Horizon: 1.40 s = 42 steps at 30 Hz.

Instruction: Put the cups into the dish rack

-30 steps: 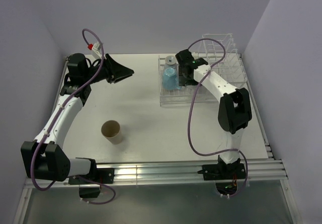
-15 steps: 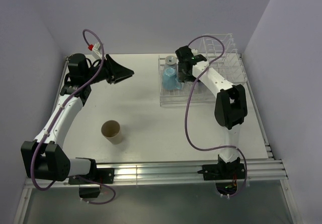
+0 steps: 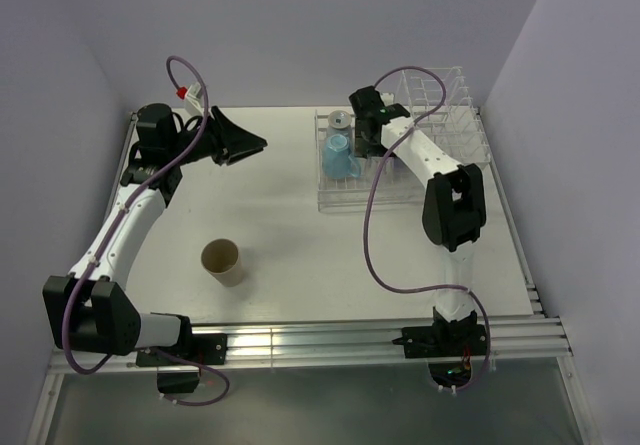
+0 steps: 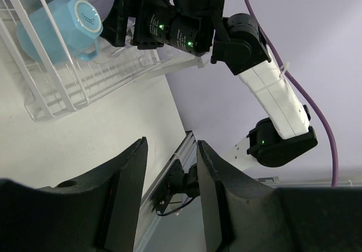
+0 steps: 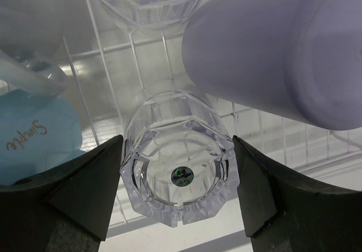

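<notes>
The white wire dish rack (image 3: 400, 193) sits at the far right of the table. An upturned clear glass (image 5: 178, 167) stands on its grid, and my right gripper (image 5: 178, 175) is shut on it, one finger on each side. Beside it in the rack are a lavender tumbler (image 5: 271, 54), a second clear glass (image 5: 150, 0) and a light blue mug (image 5: 31, 133). The mug (image 3: 339, 154) also shows from above and in the left wrist view (image 4: 59, 28). A tan brown cup (image 3: 223, 260) stands upright on the table at near left. My left gripper (image 3: 255, 145) hangs open and empty above the far left.
The rack's tall upright dividers (image 3: 440, 95) rise behind and to the right of my right wrist. The right arm (image 4: 186, 20) fills the space over the rack's flat part. The table's metal rail (image 3: 330, 343) runs along the near edge.
My right wrist has shifted a little toward the far left over the rack, and its jaws have narrowed slightly on the glass. The left arm and the tan cup have not moved.
</notes>
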Tool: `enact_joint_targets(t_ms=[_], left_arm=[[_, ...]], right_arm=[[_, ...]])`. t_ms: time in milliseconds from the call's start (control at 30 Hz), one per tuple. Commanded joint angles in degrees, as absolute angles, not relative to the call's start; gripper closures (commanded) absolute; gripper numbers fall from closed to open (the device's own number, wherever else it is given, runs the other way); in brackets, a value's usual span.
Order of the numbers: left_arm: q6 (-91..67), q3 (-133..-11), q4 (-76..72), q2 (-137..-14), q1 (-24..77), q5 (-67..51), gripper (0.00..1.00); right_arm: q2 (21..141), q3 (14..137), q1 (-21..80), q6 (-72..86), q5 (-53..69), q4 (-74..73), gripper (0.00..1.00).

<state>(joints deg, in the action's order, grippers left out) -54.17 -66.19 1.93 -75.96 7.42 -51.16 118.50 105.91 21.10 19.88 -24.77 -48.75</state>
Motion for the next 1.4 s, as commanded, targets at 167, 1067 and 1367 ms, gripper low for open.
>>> enact_joint_targets(t_ms=[167,1067,1367], left_arm=[[-52.03,-69.52,2.64,-76.64,7.21,-51.33,0.54],[-47.29,-68.29,7.64,-74.71,7.29,-48.78,0.51],[-39.82,-72.15,26.34,-71.46,7.56,-27.37,0.53]], right_arm=[[121.55,110.65,19.86,21.36,-23.48,-46.67,0.74],[112.77,107.84,21.35,23.2,-26.45,-47.02,0.0],[106.35,104.24,23.2,24.43,-28.03,-47.11,0.0]])
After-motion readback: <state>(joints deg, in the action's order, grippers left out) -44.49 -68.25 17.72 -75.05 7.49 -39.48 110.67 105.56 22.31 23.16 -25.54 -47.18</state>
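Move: The right hand already holds the upturned clear glass in the rack; its standing place is about 2 cm ahead and 1 cm below. From this hand, the other clear glass is some 10 cm straight ahead, the light-blue mug 2 cm ahead and 9 cm left, the purple cup 5 cm ahead and 7 cm right, all slightly lower. From the left hand, that standing place is roughly 26 cm right, 7 cm ahead and 17 cm below. Right hand eases the glass about 2 cm forward, lets go, rises some 6; left hand sinks 4 cm. ##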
